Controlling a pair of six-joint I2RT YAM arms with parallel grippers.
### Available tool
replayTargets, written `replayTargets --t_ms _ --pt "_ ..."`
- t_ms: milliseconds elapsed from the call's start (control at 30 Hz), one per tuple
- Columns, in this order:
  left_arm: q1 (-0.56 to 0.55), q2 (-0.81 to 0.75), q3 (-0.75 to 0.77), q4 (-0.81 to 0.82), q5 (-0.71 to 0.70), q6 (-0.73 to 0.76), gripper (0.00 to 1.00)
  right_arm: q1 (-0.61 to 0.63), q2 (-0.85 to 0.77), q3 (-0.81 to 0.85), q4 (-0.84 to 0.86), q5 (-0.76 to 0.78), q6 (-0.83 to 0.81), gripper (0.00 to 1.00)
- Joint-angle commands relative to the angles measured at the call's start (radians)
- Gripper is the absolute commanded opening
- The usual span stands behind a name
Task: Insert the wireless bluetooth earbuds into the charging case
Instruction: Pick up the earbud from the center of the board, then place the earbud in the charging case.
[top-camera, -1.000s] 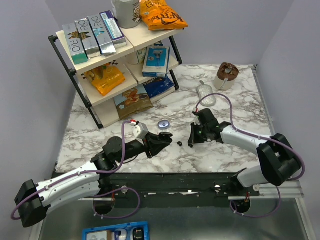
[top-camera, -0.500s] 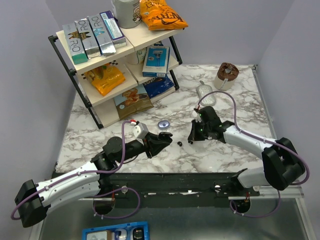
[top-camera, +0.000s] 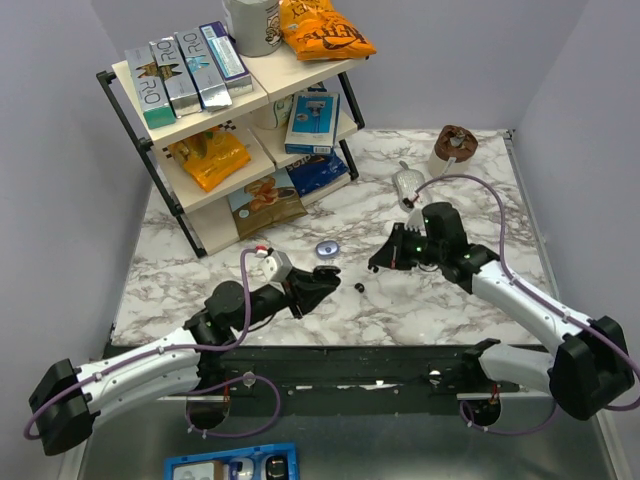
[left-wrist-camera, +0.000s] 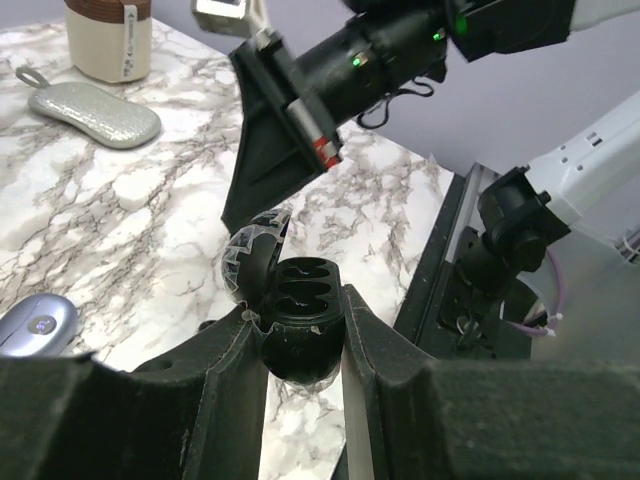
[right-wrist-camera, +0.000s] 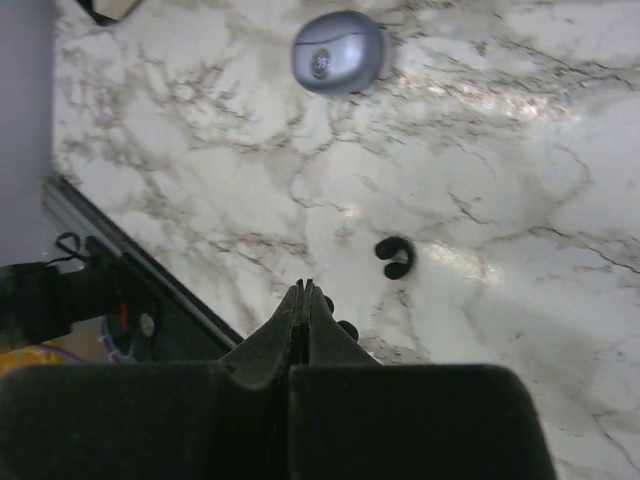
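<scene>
My left gripper (top-camera: 318, 280) is shut on the black charging case (left-wrist-camera: 300, 320). The case's lid (left-wrist-camera: 252, 258) is open and its sockets face up. One black C-shaped earbud (top-camera: 358, 287) lies on the marble table just right of the case, also seen at earbud (right-wrist-camera: 395, 257). My right gripper (top-camera: 376, 264) hangs above the table to the right of that earbud, fingers pressed together (right-wrist-camera: 305, 292). Two small black rounded ends of another earbud (right-wrist-camera: 345, 328) stick out beside its fingers. In the left wrist view the right gripper (left-wrist-camera: 236, 214) points down just behind the case.
A three-tier shelf (top-camera: 225, 120) with boxes and snack bags stands at the back left. A blue-grey round disc (top-camera: 327, 248) lies behind the case. A grey oval pouch (top-camera: 408, 183) and a brown-and-white cup (top-camera: 453, 150) sit at the back right.
My right gripper has lifted off the table, staying shut. The spot it left is bare. The left gripper with the case has barely moved.
</scene>
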Motion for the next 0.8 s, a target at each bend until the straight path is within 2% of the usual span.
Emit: replayTargets --t_ms 0,167,400,533,767 --pt "-0.004 -0.013 -0.076 0.173 -0.09 0.006 0.0 -0.01 -0.06 0.065 0.027 -0.18 0.06 0.01" --pt "-0.004 0.037 -0.112 0.267 -0.127 0.06 0.0 -0.011 -0.129 0.1 -0.004 -0.258 0.036 0.01" --pt "0.002 0.137 -0.072 0.331 0.017 0.129 0.0 -0.011 -0.23 0.157 -0.106 -0.356 -0.042 0.01" --pt "0.031 0.223 -0.029 0.403 0.205 0.132 0.0 -0.01 -0.261 0.181 -0.146 -0.428 -0.07 0.01" --pt "0.045 0.31 0.012 0.504 0.281 0.115 0.0 -0.01 -0.279 0.166 -0.126 -0.537 -0.047 0.01"
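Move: The open black charging case, held in the left fingers, is where the held earbud is bound. It sits roughly 9 cm back, 9 cm to the left and 10 cm above the right hand, which already grips that earbud clear of the table. From the right hand, the other earbud lies level, 3 cm left and 12 cm below; the closed lilac case is 9 cm ahead, 10 cm left. From the left hand, the held earbud is about 9 cm ahead, 9 cm right and 10 cm lower. The earbud, still pinched in the right fingers, is carried up about 15 cm and back some 8 cm towards the open black case, while the wrist swings counter-clockwise and tips the fingers from a downward slant nearer level. The left hand keeps hold of the case, dips slightly forward and down, then brings it a few centimetres right to meet the earbud. ##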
